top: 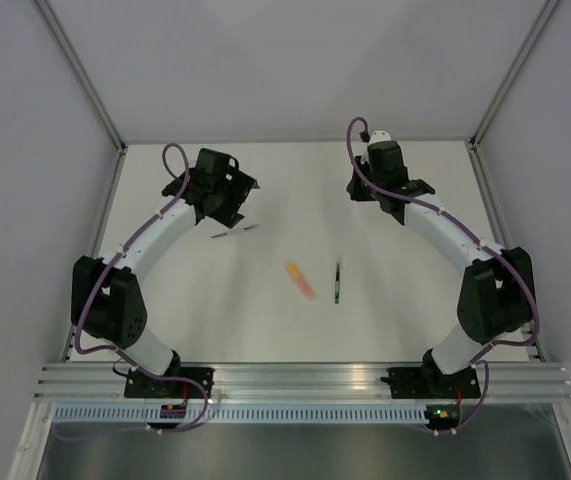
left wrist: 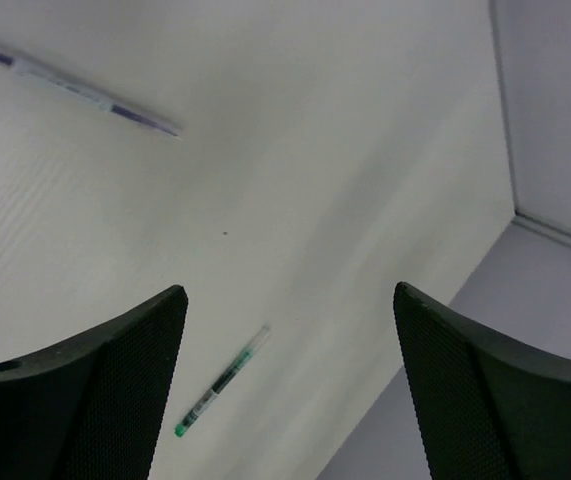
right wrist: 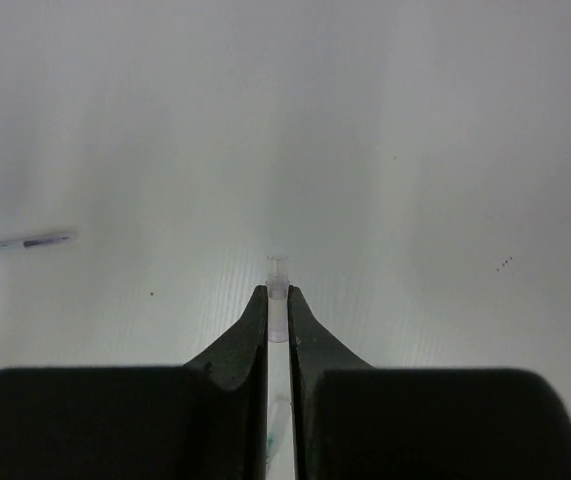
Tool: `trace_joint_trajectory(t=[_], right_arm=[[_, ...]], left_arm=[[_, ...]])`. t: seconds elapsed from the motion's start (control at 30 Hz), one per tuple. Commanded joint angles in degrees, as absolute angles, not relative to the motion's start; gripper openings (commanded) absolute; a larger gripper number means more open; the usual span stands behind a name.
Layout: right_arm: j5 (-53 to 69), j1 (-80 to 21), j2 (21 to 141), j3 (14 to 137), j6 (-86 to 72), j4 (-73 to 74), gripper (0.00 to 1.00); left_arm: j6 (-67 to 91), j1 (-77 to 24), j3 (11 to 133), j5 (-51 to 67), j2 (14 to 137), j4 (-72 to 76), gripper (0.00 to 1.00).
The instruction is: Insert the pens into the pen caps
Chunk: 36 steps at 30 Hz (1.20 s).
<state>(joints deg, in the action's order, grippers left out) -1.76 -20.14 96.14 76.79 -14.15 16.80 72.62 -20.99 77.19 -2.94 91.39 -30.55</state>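
My right gripper (right wrist: 278,292) is shut on a small translucent grey pen cap (right wrist: 278,272), whose end pokes out past the fingertips. In the top view that gripper (top: 397,200) hangs over the far right of the table. My left gripper (left wrist: 287,300) is open and holds nothing; it hovers at the far left (top: 231,198). Just in front of it lies the thin silver-grey pen (top: 235,232) (left wrist: 75,90) (right wrist: 20,242). The dark pen with green (top: 337,283) (left wrist: 222,381) lies mid-table. The pink-orange marker (top: 300,280) lies to its left.
White table (top: 265,330) with grey walls on three sides and metal corner posts. A metal rail (top: 305,380) runs along the near edge where both arm bases are bolted. The table's edge and wall show at right in the left wrist view.
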Motion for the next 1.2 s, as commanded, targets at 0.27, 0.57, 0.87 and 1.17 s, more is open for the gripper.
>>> trace_joint_trajectory(t=[0.27, 0.57, 0.87, 1.17], right_arm=[[-2.04, -24.86, 78.49, 57.31, -26.63, 7.56, 0.0], [-2.11, -26.63, 70.14, 52.74, -26.54, 4.66, 0.0], [-4.13, -26.54, 65.22, 50.1, -26.63, 3.17, 0.0], [-2.73, -26.63, 66.8, 50.18, -26.54, 2.72, 0.0]], left_arm=[[99.83, -20.83, 85.59, -16.61, 100.53, -58.87, 0.8], [103.63, -20.83, 89.99, -18.36, 111.35, -56.86, 0.75], [106.0, -20.83, 92.11, -16.44, 119.79, -54.23, 0.72], [105.38, -20.3, 94.39, -18.54, 124.01, -53.96, 0.61]])
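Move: The left hand's open fingers are over the blue pen: its middle lies about 5 cm to their left, hardly a centimetre farther out and some 18 cm below. From that hand, the orange pen lies about 16 cm back and 13 cm right, the green pen 16 cm back and 23 cm right. From the right hand, already holding the clear cap, the blue pen lies some 33 cm left, 3 cm back and 18 cm below. Down onto the blue pen goes the left hand, sinking about 17 cm: it first slips back and some 5 cm left, then regains the forward reach while descending. The wrist tips steeply down and turns some 35 degrees counter-clockwise as the fingers partly close, one on each side of the pen. The right hand keeps the cap pinched, draws back roughly 10 cm and ends higher. ##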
